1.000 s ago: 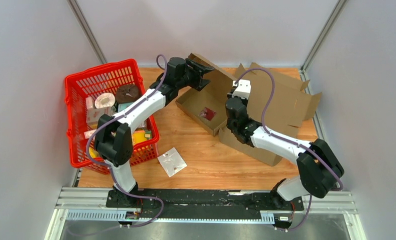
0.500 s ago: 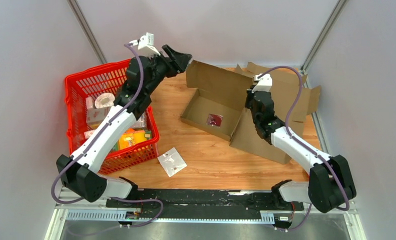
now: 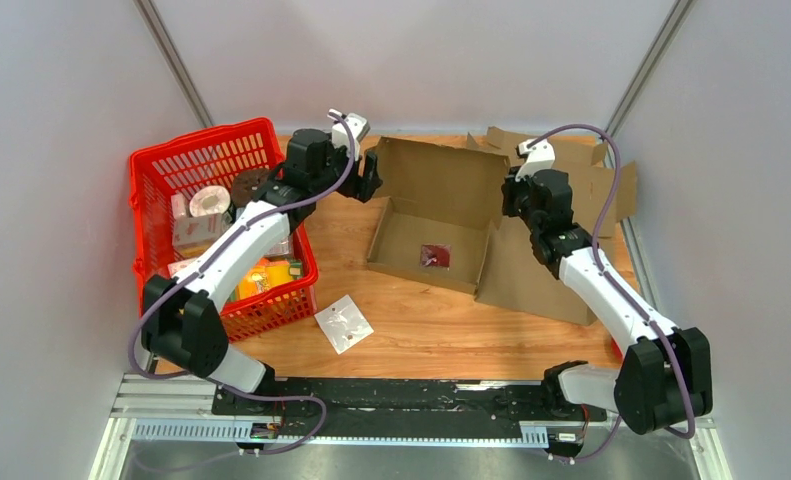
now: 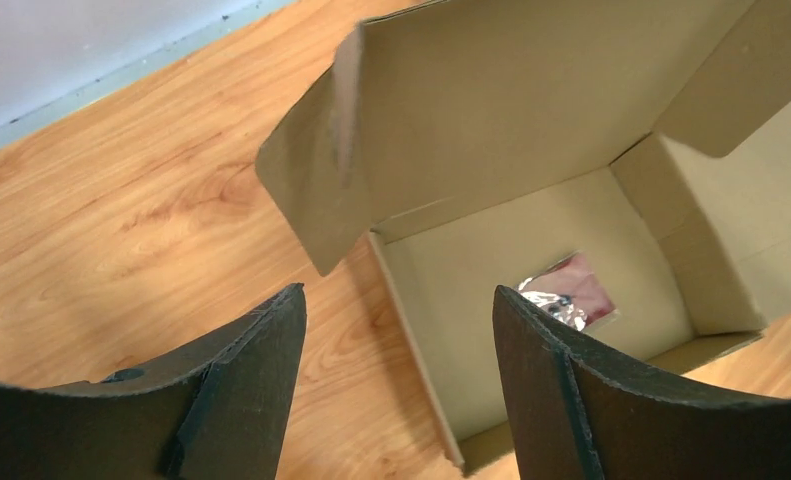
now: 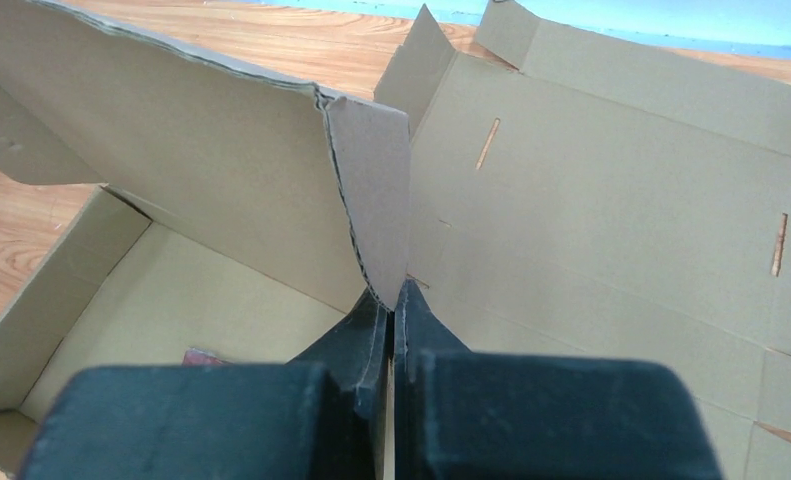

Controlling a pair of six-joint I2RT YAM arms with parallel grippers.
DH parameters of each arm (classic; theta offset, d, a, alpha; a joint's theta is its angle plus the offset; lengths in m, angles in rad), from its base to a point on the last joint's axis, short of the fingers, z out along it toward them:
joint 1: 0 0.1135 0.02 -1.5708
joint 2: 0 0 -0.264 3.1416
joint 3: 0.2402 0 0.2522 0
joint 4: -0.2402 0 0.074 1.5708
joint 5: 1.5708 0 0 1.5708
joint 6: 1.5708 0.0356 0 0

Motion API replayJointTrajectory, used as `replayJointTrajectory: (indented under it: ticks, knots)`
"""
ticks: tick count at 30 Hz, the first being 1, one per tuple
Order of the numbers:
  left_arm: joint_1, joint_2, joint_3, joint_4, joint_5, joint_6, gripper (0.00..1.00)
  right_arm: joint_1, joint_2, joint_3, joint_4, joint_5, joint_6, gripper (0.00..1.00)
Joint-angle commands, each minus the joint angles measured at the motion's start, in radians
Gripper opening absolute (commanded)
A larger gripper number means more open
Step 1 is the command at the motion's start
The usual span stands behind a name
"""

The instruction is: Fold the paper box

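Observation:
The brown paper box (image 3: 426,215) lies open mid-table with its rear wall upright and a red foil packet (image 3: 434,255) on its floor. My left gripper (image 3: 371,172) hovers open at the box's rear left corner. In the left wrist view its fingers (image 4: 261,370) straddle the left wall, below the loose corner flap (image 4: 316,190), touching nothing. My right gripper (image 3: 509,195) is at the box's right rear corner. In the right wrist view this gripper (image 5: 394,295) is shut on the lower tip of the upright corner flap (image 5: 371,190).
A red basket (image 3: 201,140) full of small goods stands at the left, under my left arm. A silver packet (image 3: 343,322) lies on the wood near the front. The box's flat lid panel (image 3: 581,190) spreads to the back right, near the wall.
The right gripper has shut on the corner flap and drawn back to the right, and the box has shifted and turned. The left arm shifted sideways and stayed near the rear left corner, jaws still open.

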Motion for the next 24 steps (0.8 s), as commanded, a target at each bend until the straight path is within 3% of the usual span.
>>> replayJointTrajectory:
  ticks: [1,6,11,15,20,21,24]
  knots:
    - [0.073,0.05,0.049,0.002,0.1,0.105,0.76,-0.017,-0.005,0.043,-0.018,-0.074,-0.011,0.0]
    - [0.108,0.135,0.111,0.007,0.251,0.123,0.77,-0.032,0.022,0.038,-0.029,-0.162,-0.002,0.0]
    - [0.122,0.27,0.246,-0.085,0.293,0.161,0.77,-0.055,0.032,0.044,-0.027,-0.2,-0.003,0.0]
    - [0.128,0.339,0.293,-0.044,0.324,0.148,0.77,-0.066,0.049,0.055,-0.027,-0.232,-0.008,0.0]
    - [0.127,0.269,0.231,0.014,0.258,0.108,0.52,-0.051,0.075,0.052,0.012,-0.214,0.059,0.0]
    - [0.125,0.25,0.179,0.061,0.235,0.068,0.44,-0.039,0.073,0.044,0.031,-0.153,0.072,0.0]
    - [0.113,0.18,0.067,0.166,0.158,-0.022,0.35,0.047,0.049,0.003,0.078,0.052,0.145,0.0]
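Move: The left hand goes for the left end flap of the raised lid, about 6 cm ahead, 1 cm to its right and 6 cm below. The box tray's middle lies some 9 cm back, 11 cm right and 24 cm down, with the red packet about 11 cm back and 12 cm right. From the right hand, already pinching the lid's right corner, that left flap is some 24 cm left, 5 cm ahead and about level. The left fingers close around the lid's left end flap, from about three-quarters open to under half, after the hand dips and reaches forward, ending some 6 cm farther out and 5 cm lower, tipping down slightly. The right hand keeps the opposite corner pinched shut, drifting about a centimetre left and down. ##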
